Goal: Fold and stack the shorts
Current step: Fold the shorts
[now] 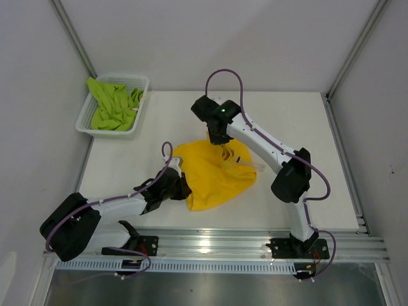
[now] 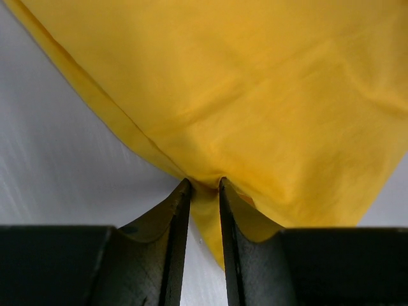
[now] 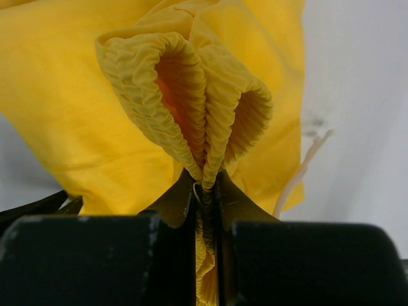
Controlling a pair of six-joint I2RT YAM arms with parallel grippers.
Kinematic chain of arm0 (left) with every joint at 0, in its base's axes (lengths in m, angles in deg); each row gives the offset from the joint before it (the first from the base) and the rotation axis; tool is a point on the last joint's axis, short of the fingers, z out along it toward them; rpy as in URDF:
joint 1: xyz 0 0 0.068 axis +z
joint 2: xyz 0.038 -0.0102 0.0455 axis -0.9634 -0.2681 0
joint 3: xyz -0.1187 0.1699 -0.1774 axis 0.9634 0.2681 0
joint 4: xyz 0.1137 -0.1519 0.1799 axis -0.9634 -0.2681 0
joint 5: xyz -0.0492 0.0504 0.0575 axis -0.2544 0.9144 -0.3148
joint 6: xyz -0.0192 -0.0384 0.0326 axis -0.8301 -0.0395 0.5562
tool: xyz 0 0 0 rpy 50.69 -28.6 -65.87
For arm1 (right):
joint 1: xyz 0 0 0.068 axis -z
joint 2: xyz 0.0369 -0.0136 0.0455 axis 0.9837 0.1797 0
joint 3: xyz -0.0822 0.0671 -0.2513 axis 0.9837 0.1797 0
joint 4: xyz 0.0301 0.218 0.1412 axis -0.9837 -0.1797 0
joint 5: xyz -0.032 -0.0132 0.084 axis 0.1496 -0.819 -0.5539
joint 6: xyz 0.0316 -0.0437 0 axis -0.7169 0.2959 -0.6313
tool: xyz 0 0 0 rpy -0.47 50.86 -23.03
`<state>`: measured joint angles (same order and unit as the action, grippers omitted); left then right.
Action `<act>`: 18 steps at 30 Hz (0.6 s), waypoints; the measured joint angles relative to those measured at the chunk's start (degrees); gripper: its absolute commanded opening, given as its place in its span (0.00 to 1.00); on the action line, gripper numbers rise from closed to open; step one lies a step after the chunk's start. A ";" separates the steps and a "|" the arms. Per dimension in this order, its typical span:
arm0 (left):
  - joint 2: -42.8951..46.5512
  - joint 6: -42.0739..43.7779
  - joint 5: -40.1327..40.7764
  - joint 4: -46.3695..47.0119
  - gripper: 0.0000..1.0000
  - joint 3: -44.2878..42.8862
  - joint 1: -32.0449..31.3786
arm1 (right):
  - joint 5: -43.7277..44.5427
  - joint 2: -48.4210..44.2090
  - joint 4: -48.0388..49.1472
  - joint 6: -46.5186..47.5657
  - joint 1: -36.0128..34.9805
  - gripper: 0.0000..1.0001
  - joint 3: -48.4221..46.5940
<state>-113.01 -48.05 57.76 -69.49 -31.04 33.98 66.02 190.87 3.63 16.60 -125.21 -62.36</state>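
Observation:
The yellow shorts (image 1: 217,182) lie crumpled in the middle of the table. My right gripper (image 1: 222,143) is shut on their gathered elastic waistband (image 3: 191,95) and holds it up at the far side; the white drawstring (image 3: 299,172) dangles to the right. Low at the near left edge of the shorts, my left gripper (image 1: 185,189) has the yellow hem (image 2: 207,210) between its fingers (image 2: 172,217). A narrow gap still shows between the jaws, with table visible through it. The lime green shorts (image 1: 115,105) sit bunched in the basket.
The white mesh basket (image 1: 84,124) stands at the table's far left corner. Grey walls with metal posts close in the table on three sides. An aluminium rail (image 1: 217,245) with the arm bases runs along the near edge.

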 measured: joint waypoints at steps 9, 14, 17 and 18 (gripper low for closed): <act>1.25 -0.42 0.00 0.35 0.27 1.07 0.00 | -3.96 1.60 2.27 -5.68 -4.13 0.00 -0.76; 1.99 -0.46 -0.02 0.11 0.27 1.53 0.00 | -4.28 5.64 2.21 -7.50 -7.04 0.00 -3.13; 2.36 -0.46 -0.02 -0.07 0.27 1.75 0.00 | -4.09 7.80 2.12 -8.17 -8.61 0.00 -3.32; 2.45 -0.48 -0.02 -0.11 0.27 1.79 0.00 | -3.87 8.26 2.05 -8.35 -8.98 0.00 -3.32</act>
<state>-110.56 -48.53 57.74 -69.60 -29.25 33.98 62.15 199.13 5.69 8.25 -134.19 -65.68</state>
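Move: The right hand holds the bunched waistband of the shorts some 18 cm above the table. The left part of the shorts, lying flat, is about 10 cm to its left, 4 cm back and 18 cm below. The edge pinched by the left hand lies about 14 cm left, 13 cm back and 17 cm down, and the drawstring some 12 cm right, 3 cm back and 14 cm down. From the left hand, that flat left part is about 8 cm ahead, 4 cm right and just below. Keeping the waistband pinched, the right hand carries it about 8 cm to the left, drawing back some 4 cm as it goes, over the flat left part of the shorts and towards the left hand; it stays nearly level at first, then sinks steadily, about 5 cm in all, with hardly any turn of the wrist. The left hand stays low at the near-left edge of the shorts, its fingers still shut on the cloth and anchoring that edge while the rest is brought over. ##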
